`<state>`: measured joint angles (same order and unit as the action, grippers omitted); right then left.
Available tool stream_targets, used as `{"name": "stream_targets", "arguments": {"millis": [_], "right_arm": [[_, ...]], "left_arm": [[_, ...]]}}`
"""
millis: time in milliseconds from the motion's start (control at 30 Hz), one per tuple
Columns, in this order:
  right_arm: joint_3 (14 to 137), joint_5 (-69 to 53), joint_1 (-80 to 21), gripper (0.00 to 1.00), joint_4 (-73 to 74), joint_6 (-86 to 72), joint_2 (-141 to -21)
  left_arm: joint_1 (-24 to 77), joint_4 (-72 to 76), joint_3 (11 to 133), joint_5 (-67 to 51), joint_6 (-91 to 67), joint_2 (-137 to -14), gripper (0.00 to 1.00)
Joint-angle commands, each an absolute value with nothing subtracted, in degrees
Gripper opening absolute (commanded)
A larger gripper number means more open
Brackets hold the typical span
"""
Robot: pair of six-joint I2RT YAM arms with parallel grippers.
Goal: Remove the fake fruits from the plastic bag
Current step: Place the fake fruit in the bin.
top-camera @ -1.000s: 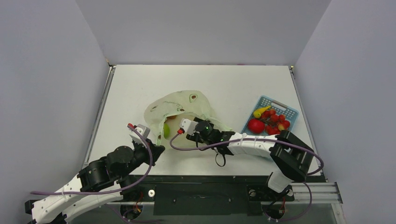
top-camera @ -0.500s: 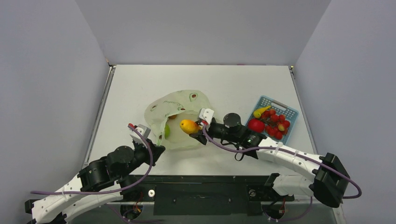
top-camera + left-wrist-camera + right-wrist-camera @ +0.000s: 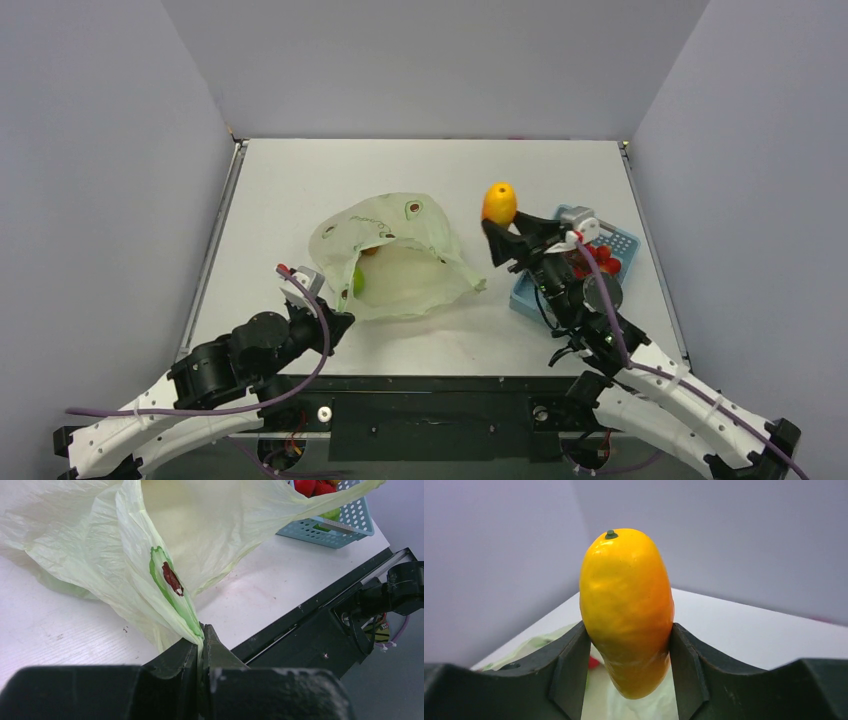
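The pale yellow-green plastic bag [image 3: 400, 270] lies open at the table's middle, its mouth facing the arms. My left gripper [image 3: 335, 320] is shut on the bag's near-left edge [image 3: 175, 607], and in the left wrist view its jaws [image 3: 202, 635] pinch the film flat. A green fruit [image 3: 357, 280] shows inside the bag. My right gripper [image 3: 503, 227] is raised off the table, right of the bag, and shut on an orange-yellow elongated fruit [image 3: 499, 203]. The fruit [image 3: 626, 605] stands upright between the fingers [image 3: 571, 675], stem end up.
A blue lattice basket [image 3: 622, 240] with several red fruits [image 3: 606, 264] sits at the right, partly behind my right arm; the left wrist view shows its wall [image 3: 345, 525]. Grey walls close in the table on three sides.
My right gripper came out of the bag holding the orange-yellow fruit, then rose and swung right to the basket's left edge. The left gripper kept its hold on the bag.
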<state>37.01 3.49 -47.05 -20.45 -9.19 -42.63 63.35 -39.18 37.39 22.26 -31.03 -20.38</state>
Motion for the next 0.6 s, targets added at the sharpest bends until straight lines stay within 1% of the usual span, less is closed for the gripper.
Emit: {"name": "stream_targets", "arguments": {"millis": [0,33,133,167,200,233,267,300,333,367,433,567], "right_arm": [[34.82,32.29,-44.35,0.0,-16.81,-15.53,-35.63],[35.18,36.15,-42.9,0.0,-12.62,-15.94,-34.13],[36.42,40.68,-39.14,0.0,-2.97,-16.56,-32.87],[37.78,43.37,-38.38,0.0,3.39,-17.51,-33.14],[38.58,44.62,-36.64,0.0,6.53,-20.4,-34.23],[40.14,45.89,-35.64,0.0,12.75,-22.33,-35.0],[40.68,45.62,-33.72,0.0,15.16,-25.97,-36.48],[41.39,42.96,-32.68,0.0,18.95,-27.31,-37.27],[41.53,40.86,-30.96,0.0,20.11,-28.3,-38.65],[41.25,35.42,-30.24,0.0,21.2,-28.08,-39.28],[40.3,28.96,-29.07,0.0,21.76,-25.86,-41.08],[39.57,25.35,-28.56,0.0,22.92,-19.26,-45.89]], "left_arm": [[63.75,-36.33,38.46,22.24,-31.21,-20.83,0.0],[63.73,-36.32,38.43,22.24,-31.18,-20.83,0.0],[63.78,-36.22,38.49,22.14,-31.12,-20.89,0.0],[63.78,-36.26,38.5,22.1,-31.16,-20.9,0.0],[63.75,-36.2,38.47,22.0,-31.14,-20.89,0.0],[63.75,-36.21,38.48,21.99,-31.05,-20.9,0.0],[63.78,-36.17,38.49,21.95,-31.04,-20.91,0.0],[63.71,-36.14,38.45,21.96,-31.03,-20.92,0.0],[63.76,-36.19,38.42,21.93,-31.03,-21.05,0.0],[63.75,-36.2,38.41,21.96,-31.03,-21.02,0.0],[63.74,-36.15,38.44,21.83,-31.06,-20.94,0.0],[63.81,-36.14,38.41,21.75,-31.05,-20.43,0.0]]}}
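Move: The right hand holds the mango high. The bin's middle lies about 32 cm to its right and 4 cm ahead, some 30 cm below. The tomatoes in the bin are about 8 cm farther right, level with its middle. The bag lies roughly 22 cm to the hand's left and 4 cm ahead, also about 30 cm down. From the left hand the bin is about 65 cm right, 13 cm ahead and 16 cm below. Swinging quickly right from beside the bag towards the bin, the right hand travels about 17 cm sideways and edges some 5 cm forward, then sinks about 13 cm in the later part. Meanwhile the wrist turns clockwise by nearly 50 degrees and tips from slightly upward to slightly downward. The fingers keep their grip on the mango; the left hand stays put, still pinching the bag's edge. ##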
